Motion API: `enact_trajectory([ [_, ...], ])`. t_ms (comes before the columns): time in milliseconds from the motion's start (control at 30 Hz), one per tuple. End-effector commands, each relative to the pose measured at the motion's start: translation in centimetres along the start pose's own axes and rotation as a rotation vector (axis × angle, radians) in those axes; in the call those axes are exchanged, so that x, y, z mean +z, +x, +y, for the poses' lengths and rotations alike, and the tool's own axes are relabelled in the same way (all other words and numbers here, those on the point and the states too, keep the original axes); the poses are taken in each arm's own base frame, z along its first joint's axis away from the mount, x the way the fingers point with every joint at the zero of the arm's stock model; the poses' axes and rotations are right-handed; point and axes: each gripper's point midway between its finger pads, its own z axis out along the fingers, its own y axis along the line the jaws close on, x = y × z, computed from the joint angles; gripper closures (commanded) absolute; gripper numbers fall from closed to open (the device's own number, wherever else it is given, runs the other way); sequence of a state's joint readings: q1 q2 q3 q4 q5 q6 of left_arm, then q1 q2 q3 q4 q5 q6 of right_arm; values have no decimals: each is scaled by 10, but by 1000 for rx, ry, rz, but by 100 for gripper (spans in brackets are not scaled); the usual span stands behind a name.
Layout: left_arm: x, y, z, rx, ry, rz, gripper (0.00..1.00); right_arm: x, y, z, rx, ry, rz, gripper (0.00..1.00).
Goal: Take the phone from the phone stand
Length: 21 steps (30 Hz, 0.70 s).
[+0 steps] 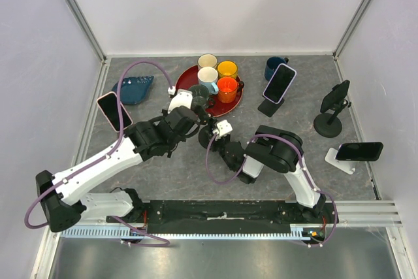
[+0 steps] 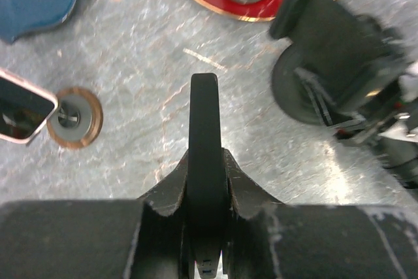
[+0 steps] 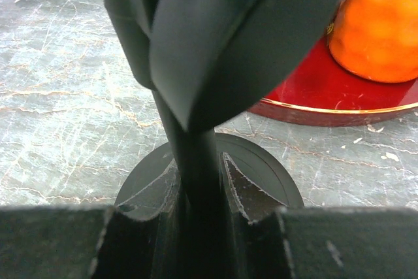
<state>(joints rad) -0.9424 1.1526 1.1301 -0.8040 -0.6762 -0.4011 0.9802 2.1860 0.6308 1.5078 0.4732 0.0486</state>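
Note:
In the left wrist view, my left gripper [image 2: 205, 161] is shut on a thin black phone [image 2: 204, 122], seen edge-on and sticking out over the grey table. The black phone stand [image 2: 333, 50] is to its right, apart from the phone. My right gripper [image 3: 199, 181] is shut on the stand's upright post [image 3: 196, 148], just above its round base [image 3: 271, 174]. The stand's cradle [image 3: 228, 31] fills the top of the right wrist view. From above, both grippers meet mid-table: the left gripper [image 1: 194, 110] and the right gripper [image 1: 212, 136].
A red tray [image 1: 189, 78] with several mugs lies just behind the grippers, a dark green mug closest. A pink-cased phone [image 1: 112, 110] stands at left beside a blue dish [image 1: 134, 88]. Three other stands with phones are at right [image 1: 279, 84], [image 1: 335, 99], [image 1: 358, 151]. A blue mug [image 1: 274, 66] is at the back.

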Motion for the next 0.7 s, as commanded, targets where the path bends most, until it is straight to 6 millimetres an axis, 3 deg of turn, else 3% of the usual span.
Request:
enact_trajectory([
  [0,7,23,16,-120,-75,61,98,-17,-1,-46,96,153,-83,93],
  [167,29,56,34,-127,-149,153,98,-17,-6,-45,85,141,-89,90],
  [300,48,84,40,-86,-204,245,98,-18,-5,-45,84,139,-88,94],
  [400,63,99,37,-38,-215,307,98,-19,-5,-49,92,162,-88,100],
  [667,90,131,31,34,-279,442,96,-24,-6,-65,133,254,-95,100],
])
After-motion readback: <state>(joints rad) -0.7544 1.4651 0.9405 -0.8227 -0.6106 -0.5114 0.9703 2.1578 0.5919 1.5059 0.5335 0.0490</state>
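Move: My left hand already holds the black phone, clear of its stand. It is bound for bare tabletop some 25 cm below, about 6 cm to my left and roughly level fore-and-aft. The black phone stand is about 8 cm to my right and 5 cm ahead; the wood-based stand is 19 cm left and 6 cm ahead. My right hand still grips the black stand's neck; that bare spot lies about 14 cm left and 8 cm back of it. I carry the phone away from the black stand with my left hand, slanting left and down, then after some 6 cm sideways going straight down towards the bare table, about 15 cm lower altogether. Meanwhile the wrist tips its fingers further down, raises its left side and turns a little counter-clockwise, about 30 degrees in all, grip kept. My right hand keeps hold of the stand's neck and shifts it about 2 cm right. ##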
